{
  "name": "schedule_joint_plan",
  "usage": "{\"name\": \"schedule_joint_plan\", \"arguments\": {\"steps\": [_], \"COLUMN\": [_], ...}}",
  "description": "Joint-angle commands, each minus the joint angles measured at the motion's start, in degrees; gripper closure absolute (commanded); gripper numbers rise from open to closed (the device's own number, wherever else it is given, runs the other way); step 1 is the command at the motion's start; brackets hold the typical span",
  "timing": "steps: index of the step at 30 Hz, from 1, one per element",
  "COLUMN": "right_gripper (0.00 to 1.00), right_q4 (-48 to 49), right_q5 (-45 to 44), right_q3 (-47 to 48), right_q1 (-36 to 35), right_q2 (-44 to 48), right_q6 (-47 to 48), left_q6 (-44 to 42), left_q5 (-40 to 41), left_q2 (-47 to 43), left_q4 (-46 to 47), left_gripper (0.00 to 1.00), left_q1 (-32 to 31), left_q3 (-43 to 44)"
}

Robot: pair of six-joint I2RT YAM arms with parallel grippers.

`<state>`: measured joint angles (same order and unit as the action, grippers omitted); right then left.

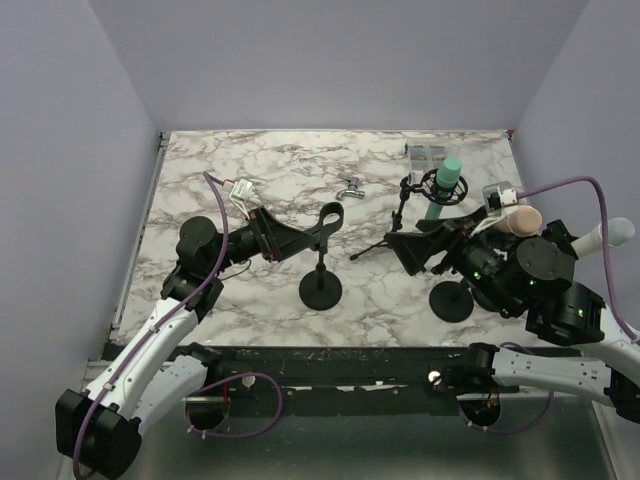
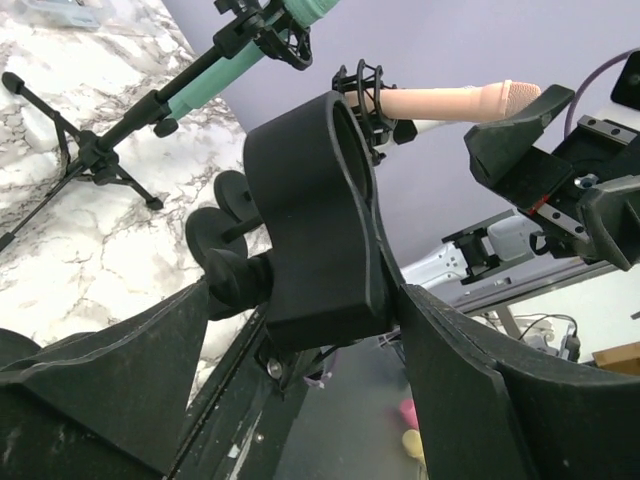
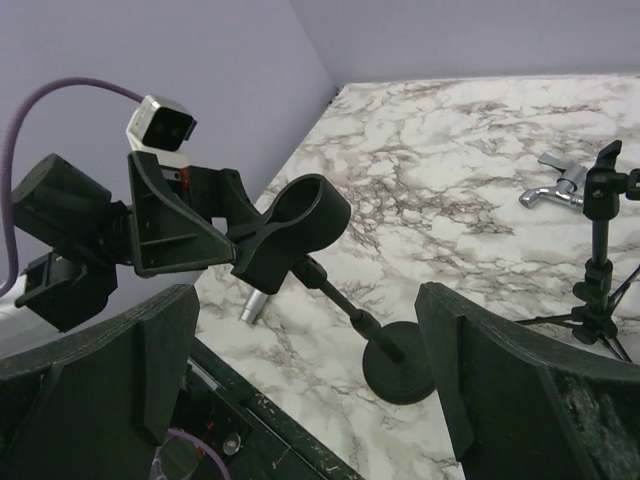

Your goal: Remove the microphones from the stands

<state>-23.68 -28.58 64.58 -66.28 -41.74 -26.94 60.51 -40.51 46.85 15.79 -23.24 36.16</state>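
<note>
A peach microphone (image 1: 520,220) points upward in a shock mount (image 2: 365,95) on a round-based stand (image 1: 452,300) at the right; it also shows in the left wrist view (image 2: 450,102). A green microphone (image 1: 447,172) hangs in a tripod stand (image 2: 90,150) at the back. A third stand (image 1: 321,291) has an empty black clip (image 3: 295,225). My left gripper (image 2: 310,300) is closing on that clip (image 2: 310,220). My right gripper (image 1: 420,248) is open and empty, left of the peach microphone's stand, facing the empty stand (image 3: 400,370).
A silver metal fitting (image 1: 348,187) lies behind the empty stand. A small silver cylinder (image 3: 254,303) lies on the marble under the left gripper. A clear packet (image 1: 428,153) lies at the back right. The table's front edge runs close below the stand bases.
</note>
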Motion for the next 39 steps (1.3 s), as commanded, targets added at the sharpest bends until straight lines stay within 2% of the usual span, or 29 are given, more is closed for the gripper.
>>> {"name": "schedule_joint_plan", "arguments": {"steps": [1, 5, 8, 12, 19, 23, 29, 39], "right_gripper": [0.00, 0.00, 0.00, 0.00, 0.00, 0.00, 0.00, 0.00], "right_q4": [0.55, -0.42, -0.67, -0.16, 0.58, 0.13, 0.56, -0.05], "right_q5": [-2.94, -2.67, -1.86, -1.71, -2.11, -1.99, -1.83, -2.22], "right_q3": [-0.41, 1.34, 1.42, -0.59, -1.34, -0.09, -1.17, -0.50], "right_q1": [0.02, 0.03, 0.04, 0.10, 0.02, 0.06, 0.07, 0.09], "right_q2": [0.94, -0.87, -1.78, -1.66, -2.60, -4.01, -4.59, -7.00], "right_q6": [2.12, 3.38, 3.29, 2.20, 2.29, 3.41, 2.86, 4.43], "left_q6": [-0.19, -0.70, -2.30, -5.65, -6.92, -6.69, -10.91, -13.41], "left_q5": [0.29, 0.95, 0.77, 2.30, 0.93, 2.60, 6.22, 10.80], "left_q2": [1.39, 2.00, 1.81, 0.33, 2.47, 3.07, 3.85, 7.57], "left_q4": [2.53, 0.72, -3.10, -7.69, -8.43, -6.47, -9.04, -7.50], "left_gripper": [0.28, 0.43, 0.49, 0.50, 0.47, 0.53, 0.64, 0.70], "left_q1": [-1.19, -1.23, -1.36, -1.54, -1.63, -1.78, -2.96, -4.45], "left_q3": [-0.63, -0.02, 0.83, 0.35, 1.12, -0.44, -3.36, -11.42]}}
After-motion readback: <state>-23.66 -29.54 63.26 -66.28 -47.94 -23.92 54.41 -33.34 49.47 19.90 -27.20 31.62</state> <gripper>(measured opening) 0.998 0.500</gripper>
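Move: The empty microphone stand's clip is right at the left hand's open fingertips, its middle about 4 cm to the right, 1 cm ahead and level with the hand. The stand's round base sits about 3 cm right, 2 cm ahead and 28 cm below. The tap is some 28 cm ahead and 10 cm right, down on the table; the tripod stands about 14 cm ahead and 20 cm right. From the right hand, the clip lies roughly 13 cm left, 5 cm ahead and 7 cm lower. Closing nearly in place, the left fingers pinch the tail of the clip, then hold it while the hand goes mainly down about 3.5 cm, most of that in a quick drop at the end, easing forward slightly. The empty right hand, still wide open, sinks about 4 cm and drifts left and a little forward towards the clip, rolling some 10 degrees, left side down. ##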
